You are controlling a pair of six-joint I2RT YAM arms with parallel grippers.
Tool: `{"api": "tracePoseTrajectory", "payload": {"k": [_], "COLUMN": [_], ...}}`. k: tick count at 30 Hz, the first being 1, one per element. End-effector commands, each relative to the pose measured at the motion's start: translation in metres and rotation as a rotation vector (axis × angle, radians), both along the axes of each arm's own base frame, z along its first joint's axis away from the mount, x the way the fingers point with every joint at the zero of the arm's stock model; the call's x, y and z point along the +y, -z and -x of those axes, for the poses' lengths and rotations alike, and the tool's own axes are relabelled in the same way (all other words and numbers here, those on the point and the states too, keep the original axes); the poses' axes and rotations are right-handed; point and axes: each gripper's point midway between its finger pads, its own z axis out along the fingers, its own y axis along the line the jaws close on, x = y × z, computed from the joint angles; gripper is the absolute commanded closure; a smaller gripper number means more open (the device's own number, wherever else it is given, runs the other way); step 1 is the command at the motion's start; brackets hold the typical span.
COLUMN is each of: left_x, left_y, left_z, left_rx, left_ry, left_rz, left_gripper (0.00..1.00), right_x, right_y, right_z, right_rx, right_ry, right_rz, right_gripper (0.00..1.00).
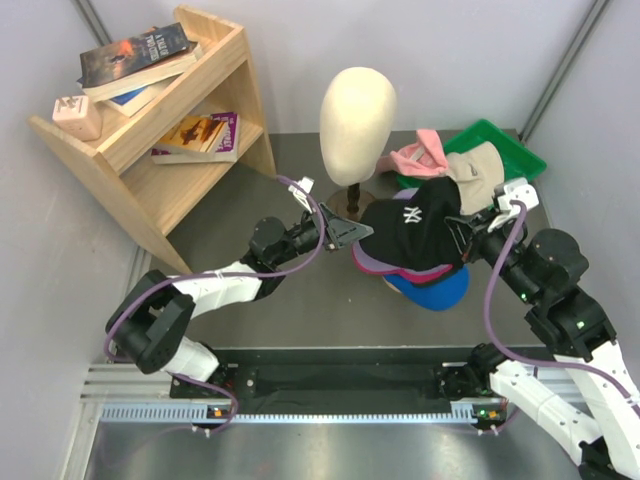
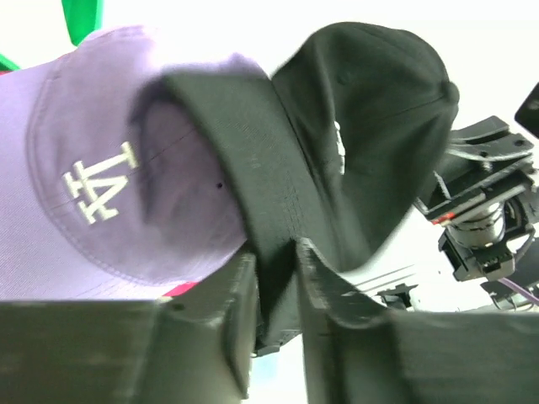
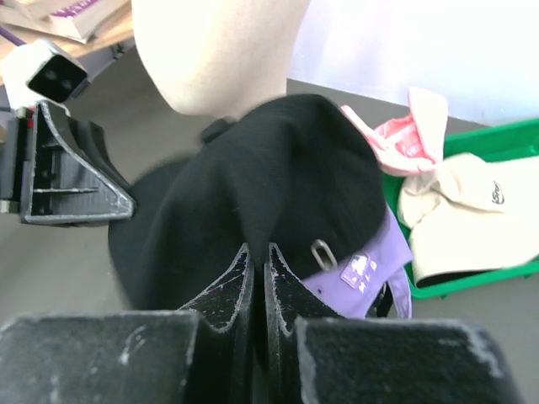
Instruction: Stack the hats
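Observation:
A black cap point(image 1: 415, 232) with a white logo is held up above a pile: a lavender cap point(image 1: 372, 266), a magenta one point(image 1: 425, 273) and a blue one point(image 1: 440, 292) show under it. My left gripper point(image 1: 348, 232) is shut on the black cap's brim point(image 2: 269, 210), just beside the lavender cap point(image 2: 93, 185). From the other side, my right gripper point(image 1: 466, 230) pinches the black cap's back fabric point(image 3: 278, 177), above the lavender strap point(image 3: 366, 269). A light pink cap point(image 1: 418, 156) and a cream cap point(image 1: 476, 172) rest on the green tray point(image 1: 510, 145).
The cream mannequin head point(image 1: 357, 108) on its wooden stand point(image 1: 345, 205) rises right behind the pile. A wooden shelf point(image 1: 150, 130) with books stands at the back left. Grey walls close in on both sides.

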Motion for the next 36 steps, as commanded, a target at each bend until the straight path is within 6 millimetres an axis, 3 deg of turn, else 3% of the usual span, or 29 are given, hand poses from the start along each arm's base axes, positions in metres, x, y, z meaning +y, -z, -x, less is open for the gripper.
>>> {"api": "tracePoseTrajectory", "payload": {"k": [1, 4, 6, 11, 16, 19, 20, 23, 26, 32, 36], "left_x": [0.001, 0.002, 0.002, 0.008, 0.022, 0.032, 0.033, 0.036, 0.040, 0.053, 0.058], "left_y": [-0.041, -0.042, -0.044, -0.040, -0.035, -0.030, -0.028, -0.021, -0.019, -0.013, -0.003], "left_z": [0.005, 0.006, 0.008, 0.008, 0.007, 0.008, 0.008, 0.009, 0.012, 0.011, 0.008], "left_rx": [-0.118, -0.122, -0.130, -0.124, -0.113, -0.093, -0.087, -0.068, -0.063, -0.066, -0.055], "left_ry": [0.000, 0.004, 0.009, -0.026, -0.100, -0.142, -0.149, -0.152, -0.155, -0.208, -0.246], "left_rz": [0.102, 0.111, 0.118, 0.121, 0.138, 0.162, 0.165, 0.176, 0.215, 0.238, 0.165], "left_gripper": [0.80, 0.88, 1.00, 1.00, 1.00, 1.00, 1.00, 1.00, 1.00, 1.00, 1.00], "right_x": [-0.007, -0.011, -0.013, -0.014, -0.013, -0.011, -0.011, -0.010, -0.010, -0.020, -0.023], "right_y": [-0.016, -0.018, -0.024, -0.040, -0.037, -0.030, -0.029, -0.023, -0.022, -0.017, -0.012], "right_z": [0.002, 0.002, 0.003, 0.003, -0.007, -0.015, -0.017, -0.021, -0.024, -0.029, -0.033], "right_rx": [-0.038, -0.039, -0.050, -0.083, -0.073, -0.060, -0.055, -0.039, -0.031, -0.015, 0.005], "right_ry": [0.034, 0.054, 0.061, 0.067, 0.094, 0.105, 0.113, 0.127, 0.132, 0.210, 0.244], "right_rz": [-0.028, -0.029, -0.034, -0.051, -0.051, -0.052, -0.059, -0.062, -0.064, -0.095, -0.104], "right_gripper": [1.00, 1.00, 1.00, 0.99, 0.92, 0.56, 0.32, 0.06, 0.00, 0.00, 0.00]}}
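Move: The black hat hangs between my hands: its brim is already between my left fingertips, its middle about 9 cm to their right and 2 cm ahead. The purple hat topping the stack lies roughly 10 cm right of my left hand and 4 cm lower; the tall mannequin head is 12 cm ahead and 2 cm left. From my right hand the purple hat is some 7 cm left, 2 cm back and 9 cm down, the pink hat about 22 cm ahead and 7 cm left. I shut my left fingers on the black hat's brim, lift it about 2 cm, then draw it some 4 cm left and down over the side of the stack, turning about 10 degrees counter-clockwise. My right hand first keeps its pinch on the back of the crown, easing slightly right, then opens wide, lets go and slips roughly 2 cm forward as it turns clockwise. ##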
